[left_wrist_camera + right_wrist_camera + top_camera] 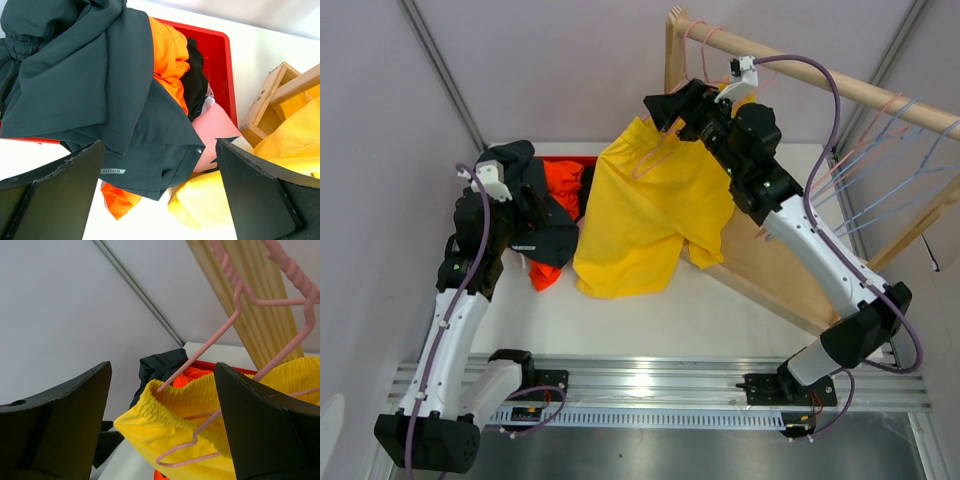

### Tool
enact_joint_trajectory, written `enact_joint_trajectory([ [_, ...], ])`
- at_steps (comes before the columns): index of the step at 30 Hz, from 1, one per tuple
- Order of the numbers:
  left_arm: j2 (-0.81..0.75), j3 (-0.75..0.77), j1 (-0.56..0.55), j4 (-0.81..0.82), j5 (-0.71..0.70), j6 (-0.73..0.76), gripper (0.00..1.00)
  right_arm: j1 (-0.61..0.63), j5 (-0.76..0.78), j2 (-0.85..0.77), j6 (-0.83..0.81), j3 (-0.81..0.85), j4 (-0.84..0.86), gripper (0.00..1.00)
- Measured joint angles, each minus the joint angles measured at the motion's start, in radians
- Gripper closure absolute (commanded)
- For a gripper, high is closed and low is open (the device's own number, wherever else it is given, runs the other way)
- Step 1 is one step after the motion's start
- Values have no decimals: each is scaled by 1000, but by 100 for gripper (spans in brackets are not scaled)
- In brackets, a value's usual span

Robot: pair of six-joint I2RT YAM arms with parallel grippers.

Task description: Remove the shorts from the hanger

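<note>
The bright yellow shorts (650, 210) hang by their waistband on a pink wire hanger (658, 155) hooked over the wooden rail (820, 65). My right gripper (672, 108) is open at the top of the shorts. In the right wrist view its jaws (164, 370) stand wide either side of the yellow waistband (200, 440) and the hanger (210, 345), touching neither. My left gripper (160, 150) is open and empty just above the hem of the dark charcoal shorts (75, 75). In the top view the left gripper (525, 225) blends into that dark cloth.
A red bin (220, 65) at the back left holds orange shorts (167, 55), black shorts (197, 80) and pink shorts (215, 130), with the charcoal pair draped over its rim. Empty blue and pink hangers (890, 150) hang further along the rail. The wooden rack's side panel (770, 270) stands at right.
</note>
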Motion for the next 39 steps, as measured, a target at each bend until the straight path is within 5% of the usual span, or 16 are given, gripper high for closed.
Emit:
enact_joint_trajectory([
  [10, -4, 0, -11, 0, 0, 0, 1, -3, -2, 176, 29, 146, 19, 20],
  [13, -4, 0, -16, 0, 0, 0, 1, -3, -3, 193, 38, 160, 23, 36],
  [17, -4, 0, -18, 0, 0, 0, 1, -2, 0, 198, 46, 160, 13, 74],
  [23, -5, 0, -21, 1, 2, 1, 1, -1, 23, 175, 86, 101, 18, 97],
  [32, -95, -3, -184, 37, 73, 63, 1, 26, 12, 10, 142, -44, -9, 100],
  [39, -176, 43, -226, 115, 289, 73, 1, 64, -79, -167, 210, -80, -19, 100],
])
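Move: The left shoulder wire of the pink hanger carrying the yellow shorts lies about 4 cm ahead of the right hand, 3 cm to its left and 2 cm below. From that hand the second pink hanger is some 5 cm to the right and 2 cm ahead, slightly lower; the shorts' middle is about 3 cm back, 3 cm right and 20 cm below. From the left hand, the shorts' middle is roughly 24 cm right, 5 cm ahead and 3 cm higher. The right fingers close on the pink hanger's left shoulder wire, just below its twisted neck, after reaching about 5 cm forward and left. Keeping the pinch, the hand dips slightly, then draws back some 12 cm while rising about 7 cm. Late on, the open left hand swings about 10 cm right and 10 cm up, backing 6 cm and turning about 30 degrees clockwise towards the yellow shorts. ##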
